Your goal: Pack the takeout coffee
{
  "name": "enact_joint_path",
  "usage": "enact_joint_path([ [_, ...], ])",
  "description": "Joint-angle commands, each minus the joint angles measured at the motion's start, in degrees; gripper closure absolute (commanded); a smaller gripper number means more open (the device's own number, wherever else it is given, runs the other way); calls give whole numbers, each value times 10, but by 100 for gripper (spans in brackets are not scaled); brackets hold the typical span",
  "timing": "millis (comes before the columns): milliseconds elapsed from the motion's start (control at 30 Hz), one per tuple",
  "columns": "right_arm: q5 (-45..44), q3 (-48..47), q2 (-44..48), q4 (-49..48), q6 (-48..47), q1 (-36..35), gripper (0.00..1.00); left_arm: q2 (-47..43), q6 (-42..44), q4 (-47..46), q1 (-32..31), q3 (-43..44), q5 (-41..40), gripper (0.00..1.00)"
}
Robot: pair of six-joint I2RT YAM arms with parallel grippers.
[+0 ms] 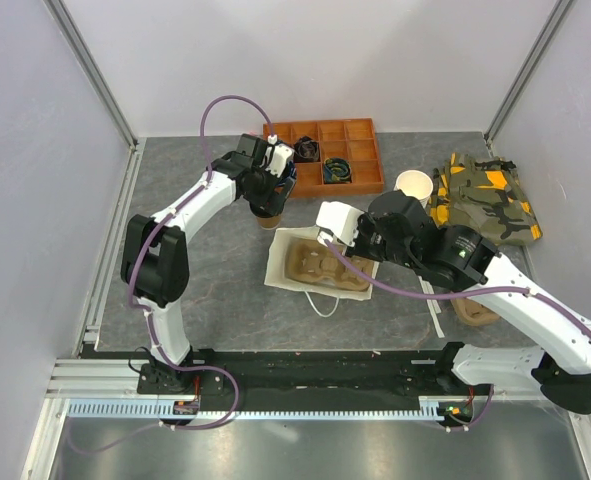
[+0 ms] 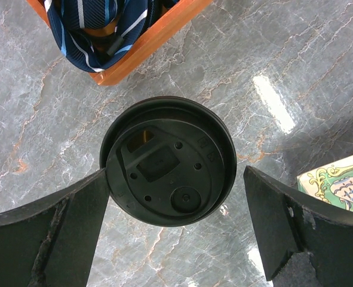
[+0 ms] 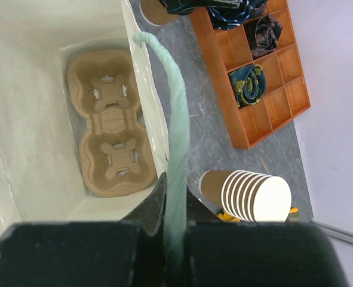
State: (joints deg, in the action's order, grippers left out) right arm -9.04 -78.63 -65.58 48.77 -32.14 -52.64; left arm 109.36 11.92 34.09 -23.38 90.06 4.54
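The takeout coffee (image 1: pixel 267 218), a brown paper cup with a round black lid (image 2: pixel 167 161), stands on the grey table just in front of the orange tray. My left gripper (image 2: pixel 176 176) hangs open right over it, one finger (image 2: pixel 51 230) on each side of the lid; the left finger's tip is at the lid's rim, the right one stands clear. My right gripper (image 3: pixel 177 203) is shut on the pale green twisted handle (image 3: pixel 177 131) of a white paper bag (image 1: pixel 285 272). The bag is open, with a brown pulp cup tray (image 3: pixel 110 122) on its bottom.
An orange compartment tray (image 1: pixel 360 150) with rolled ties stands at the back. A stack of lidless paper cups (image 3: pixel 248 194) lies right of the bag. A camouflage cloth (image 1: pixel 485 200) lies at the back right. Another brown pulp piece (image 1: pixel 475 308) sits under my right arm.
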Motion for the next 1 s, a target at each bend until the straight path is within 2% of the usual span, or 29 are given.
enact_joint_path([
  [0, -16, -26, 0, -3, 9, -2, 100, 4, 21, -23, -2, 6, -5, 2],
  [567, -22, -28, -7, -3, 4, -2, 100, -13, 40, -27, -3, -7, -18, 20],
  [767, -19, -29, -10, -7, 2, -2, 100, -58, 43, -24, -2, -29, -11, 26],
  [967, -17, -30, -12, -15, 3, -2, 100, -105, 49, -14, -1, -62, 0, 27],
])
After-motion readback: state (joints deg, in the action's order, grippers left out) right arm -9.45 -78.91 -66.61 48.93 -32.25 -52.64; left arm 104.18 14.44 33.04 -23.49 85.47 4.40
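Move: The lidded coffee cup is right between the left hand's open fingers, its middle only about 1 cm ahead and some 5 cm below, with the lid at fingertip height. The tray's navy tie lies roughly 14 cm ahead and 3 cm to the right; the paper bag's middle is about 11 cm back and 13 cm to the right, a few centimetres lower. From the right hand the cup is roughly 20 cm ahead, 15 cm left and 23 cm below. The left hand first stays in place over the coffee cup while its wide-open fingers close slightly against the sides of the lid, wrist hardly turning. Then it draws back and up, about 2 cm in all and a little to the left, away from the cup and out along its own slant, the fingers narrowing further to about three quarters open, their tips now closer together than the lid is wide. ##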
